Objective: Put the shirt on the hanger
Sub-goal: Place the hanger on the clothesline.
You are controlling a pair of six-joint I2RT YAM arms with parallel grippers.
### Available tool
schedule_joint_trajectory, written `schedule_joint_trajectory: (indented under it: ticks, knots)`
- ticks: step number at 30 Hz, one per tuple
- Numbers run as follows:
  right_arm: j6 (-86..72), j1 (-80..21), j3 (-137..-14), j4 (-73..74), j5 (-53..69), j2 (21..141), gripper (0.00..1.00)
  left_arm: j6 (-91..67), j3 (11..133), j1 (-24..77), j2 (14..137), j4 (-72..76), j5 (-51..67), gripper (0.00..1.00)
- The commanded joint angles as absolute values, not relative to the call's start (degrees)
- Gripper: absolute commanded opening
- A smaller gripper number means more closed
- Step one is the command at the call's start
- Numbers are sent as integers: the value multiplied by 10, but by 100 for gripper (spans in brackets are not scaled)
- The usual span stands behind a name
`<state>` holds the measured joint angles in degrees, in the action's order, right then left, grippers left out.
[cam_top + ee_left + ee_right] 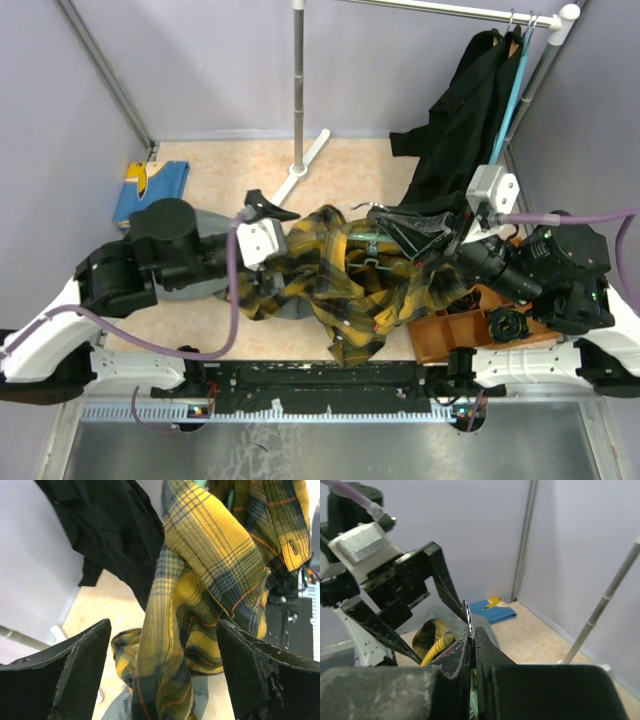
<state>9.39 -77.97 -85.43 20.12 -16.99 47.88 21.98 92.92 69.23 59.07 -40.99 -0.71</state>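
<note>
The yellow and dark plaid shirt (345, 285) hangs bunched between the two arms above the table. My left gripper (164, 626) is open, with a twisted fold of the shirt (170, 645) hanging loose between its wide-set fingers (85, 670). In the top view it (280, 225) sits at the shirt's left edge. My right gripper (472, 630) is shut on the hanger's thin metal hook (468, 617). A bit of the pale teal hanger (368, 243) shows through the cloth near the right gripper (385, 222); the rest is hidden by the shirt.
A black garment (465, 130) hangs on a smooth teal hanger (510, 90) from the rail at the back right. The rack's pole (298, 90) stands at mid back. A blue cloth (150, 190) lies far left, a grey cloth (190, 285) under the left arm, a brown box (450, 330) near the right base.
</note>
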Motion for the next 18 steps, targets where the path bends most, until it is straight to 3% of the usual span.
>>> schedule_joint_trajectory:
  ticks: [1,12,16,17,18]
  knots:
    - [93,-783,-853,171,-95,476,0,246,935,691,592,-427,59,89]
    - [86,-783,-851,182,-49,484,0,243,931,690,617,-431,112,53]
    - [79,-782,-848,178,-45,478,0,245,926,691,619,-434,114,6]
    - [78,-783,-849,179,-45,477,0,245,925,691,619,-437,110,0]
    - [77,-783,-849,182,-45,474,3,245,925,691,618,-439,105,0]
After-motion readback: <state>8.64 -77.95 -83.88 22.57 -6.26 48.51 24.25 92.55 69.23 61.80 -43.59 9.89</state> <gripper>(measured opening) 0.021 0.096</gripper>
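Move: Between the left hand's wide-open fingers hangs the plaid shirt's shoulder fold, about 2 cm to the right of that hand point, 2 cm back and 3 cm lower. The green hanger's neck, held shut in the right fingers, is roughly 10 cm right of the left hand, 3 cm ahead and some 6 cm higher. From the right hand, the shoulder fold lies about 8 cm left, 5 cm back and 8 cm below; the black jacket hangs some 15 cm right, 18 cm ahead and 10 cm lower. Closing on the shirt, the left hand dips and shifts right and back, about 4 cm in all, turning some 10 degrees clockwise while its fingers go from wide open to nearly shut and pinch the shoulder fold. Meanwhile the right hand keeps its grip on the hanger's neck and brings it back, left and down towards the left hand, some 4 cm, turning slightly counter-clockwise. ##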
